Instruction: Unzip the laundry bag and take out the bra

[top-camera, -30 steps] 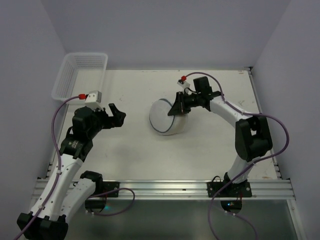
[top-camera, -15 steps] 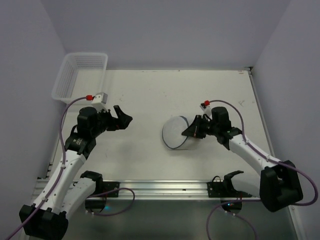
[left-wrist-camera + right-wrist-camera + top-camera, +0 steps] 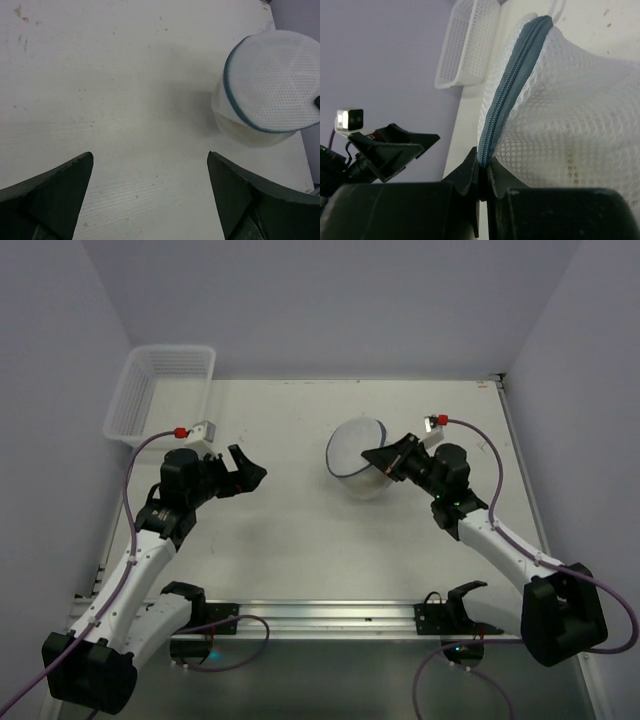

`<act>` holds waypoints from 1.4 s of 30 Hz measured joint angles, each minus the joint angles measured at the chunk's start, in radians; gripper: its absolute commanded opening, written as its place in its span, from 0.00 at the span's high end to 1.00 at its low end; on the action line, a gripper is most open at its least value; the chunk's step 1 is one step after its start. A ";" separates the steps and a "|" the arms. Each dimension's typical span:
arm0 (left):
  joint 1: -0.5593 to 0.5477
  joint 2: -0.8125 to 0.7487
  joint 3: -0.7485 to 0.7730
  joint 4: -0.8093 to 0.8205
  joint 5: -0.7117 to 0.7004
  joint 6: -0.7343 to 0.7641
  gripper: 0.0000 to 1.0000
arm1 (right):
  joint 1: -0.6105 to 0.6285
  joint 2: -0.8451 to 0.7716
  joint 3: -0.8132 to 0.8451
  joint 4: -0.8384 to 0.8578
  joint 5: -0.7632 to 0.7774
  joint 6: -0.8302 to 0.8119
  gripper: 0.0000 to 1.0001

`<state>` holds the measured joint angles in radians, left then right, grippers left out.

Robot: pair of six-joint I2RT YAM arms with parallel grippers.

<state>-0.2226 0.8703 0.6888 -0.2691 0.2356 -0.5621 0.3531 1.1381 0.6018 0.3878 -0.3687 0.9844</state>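
The laundry bag [image 3: 352, 456] is a round white mesh pouch with a grey-blue zipper [image 3: 512, 85] round its rim. It is held up tilted over the table's middle, its flat face turned left. My right gripper [image 3: 370, 455] is shut on the zipper rim, which is pinched between the jaws in the right wrist view [image 3: 483, 167]. My left gripper [image 3: 248, 468] is open and holds nothing. It is well to the left of the bag [image 3: 272, 82], hovering over bare table [image 3: 150, 160]. The bra is hidden; only a faint beige tint shows through the mesh.
A white slatted plastic basket [image 3: 160, 390] stands at the back left corner and also shows in the right wrist view [image 3: 467, 45]. Walls close in the table on the left, back and right. The table top [image 3: 290, 530] is pale and speckled.
The right arm swung round with the bag in its jaws: first toward the near edge, then back up and right. The left gripper shifted slightly right and stayed open.
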 measured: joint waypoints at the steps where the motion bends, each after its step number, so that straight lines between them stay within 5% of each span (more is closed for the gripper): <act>1: 0.000 0.000 0.000 0.001 -0.004 -0.004 0.00 | 0.000 0.006 0.002 0.029 0.017 0.012 0.95; 4: 0.000 0.001 0.000 0.003 -0.005 -0.006 0.00 | 0.000 0.046 -0.003 0.085 0.027 0.036 0.93; 10: 0.000 0.005 0.000 0.015 -0.001 -0.008 0.00 | 0.000 0.095 -0.208 0.149 -0.041 0.063 0.71; 16: 0.000 0.010 0.000 0.025 0.014 -0.023 0.00 | 0.003 -0.103 -0.377 -0.049 -0.041 0.008 0.63; 21: 0.000 0.045 0.000 0.048 0.042 -0.026 0.00 | 0.006 -0.354 -0.364 -0.243 0.031 -0.066 0.62; 27: 0.000 0.068 0.000 0.068 0.080 -0.029 0.00 | 0.006 -0.373 -0.348 -0.338 0.063 -0.120 0.82; 34: 0.000 0.047 0.000 0.066 0.092 -0.028 0.00 | 0.006 -0.269 -0.255 -0.376 0.035 -0.134 0.51; 42: 0.000 0.004 0.000 0.058 0.090 -0.021 0.00 | 0.006 -0.391 -0.220 -0.355 0.065 -0.042 0.44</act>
<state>-0.2226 0.8745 0.6888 -0.2108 0.3256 -0.5827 0.3592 0.7471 0.3813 0.0330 -0.3035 0.9421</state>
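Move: The laundry bag hangs from the shut right fingers by its zipped rim, its middle about 2 cm ahead of the right hand, 3 cm to its left and 8 cm below. The bare table spot where it will rest is some 4 cm back, 2 cm left and 21 cm down from that hand. From the left hand, open and idle, the bag lies roughly 28 cm to the right, 5 cm ahead and 6 cm lower. Swing the right gripper down about 14 cm and back some 8 cm to set the laundry bag on the table, tipping the fingers down and opening them on the way. Ease right by the rim, briefly narrow the fingers, then open them to about half and rise some 7 cm, clear of the zipped rim. ##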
